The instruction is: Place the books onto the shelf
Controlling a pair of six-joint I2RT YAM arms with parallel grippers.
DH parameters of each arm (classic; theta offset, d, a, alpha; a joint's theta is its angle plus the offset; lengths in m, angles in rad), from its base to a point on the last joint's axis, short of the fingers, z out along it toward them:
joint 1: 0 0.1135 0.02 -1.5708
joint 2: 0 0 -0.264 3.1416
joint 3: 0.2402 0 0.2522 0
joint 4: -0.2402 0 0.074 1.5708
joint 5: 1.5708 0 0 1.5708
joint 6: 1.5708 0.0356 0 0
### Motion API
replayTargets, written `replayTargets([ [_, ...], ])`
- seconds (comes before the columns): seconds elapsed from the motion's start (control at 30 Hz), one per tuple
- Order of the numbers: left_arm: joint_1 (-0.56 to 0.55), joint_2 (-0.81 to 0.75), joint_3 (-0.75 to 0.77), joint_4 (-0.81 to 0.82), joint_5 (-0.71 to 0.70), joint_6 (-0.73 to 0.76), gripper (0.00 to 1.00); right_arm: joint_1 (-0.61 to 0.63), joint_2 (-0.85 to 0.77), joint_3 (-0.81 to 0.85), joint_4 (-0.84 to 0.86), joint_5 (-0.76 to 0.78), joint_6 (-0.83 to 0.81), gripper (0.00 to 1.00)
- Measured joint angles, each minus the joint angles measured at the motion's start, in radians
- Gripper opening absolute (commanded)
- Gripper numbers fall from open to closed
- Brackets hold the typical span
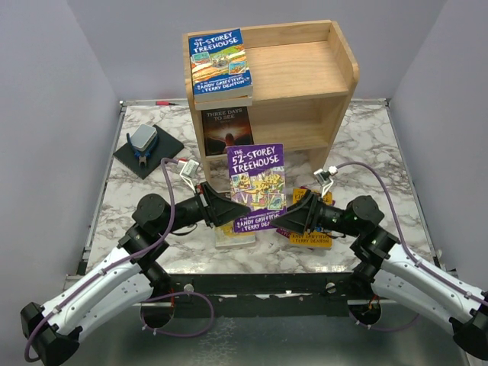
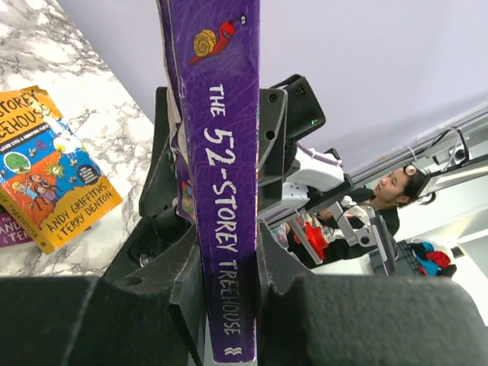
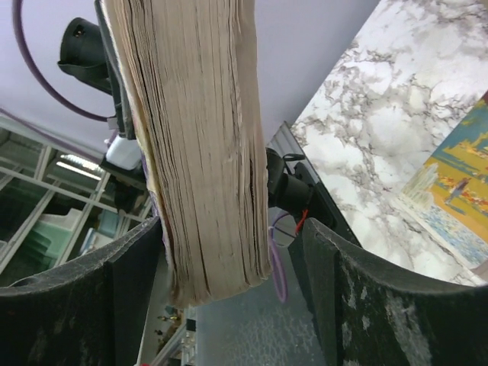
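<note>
The purple "52-Storey Treehouse" book (image 1: 256, 187) stands upright above the table in front of the shelf (image 1: 320, 84). My left gripper (image 1: 231, 210) is shut on its spine (image 2: 225, 191), one finger pressed to each cover. My right gripper (image 1: 284, 217) is open around the book's page edge (image 3: 198, 137), with a clear gap between the pages and its right finger (image 3: 343, 282). A blue "91-Storey Treehouse" book (image 1: 219, 65) lies on the shelf's top. An orange and yellow book (image 1: 311, 238) lies on the table under the right gripper. A further book (image 1: 232, 235) lies below the purple one.
A dark book, "Three Days to See" (image 1: 227, 130), lies flat in the shelf's lower tier at the left. A black square pad with a blue-grey tool (image 1: 147, 149) sits at the back left of the marble table (image 1: 381, 152). Grey walls close in both sides.
</note>
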Motion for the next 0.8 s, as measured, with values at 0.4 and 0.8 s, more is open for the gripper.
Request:
replayTargets([
  [0.4,0.0,-0.037,0.0,-0.008,-0.051,0.016,0.0,0.006,-0.049,-0.035,0.157,0.008,0.099,0.63],
  [0.8,0.0,-0.068,0.0,-0.056,-0.095,0.053,0.0,0.012,-0.022,-0.038,0.243,0.06,0.158,0.51],
])
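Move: Ahead of the left hand, which grips its spine, the 52-Storey book's middle lies about 4 cm forward, 5 cm to the right and 3 cm up; from the open right hand at the page edge it is roughly 5 cm ahead, 6 cm left and 6 cm up. On the table some 24 cm below the right hand, the 130-Storey book lies about 9 cm ahead and 12 cm right. From the left hand, Three Days to See stands on the shelf about 25 cm ahead, 5 cm left and 12 cm lower. Rising some 4.5 cm beside the page edge of the 52-Storey book, the right hand tips its fingers upward about 10 degrees and partly closes them around the pages, still short of a firm grip. The left hand keeps its pinch on the spine, easing about 1.5 cm left and slightly forward while turning about 5 degrees counter-clockwise. ##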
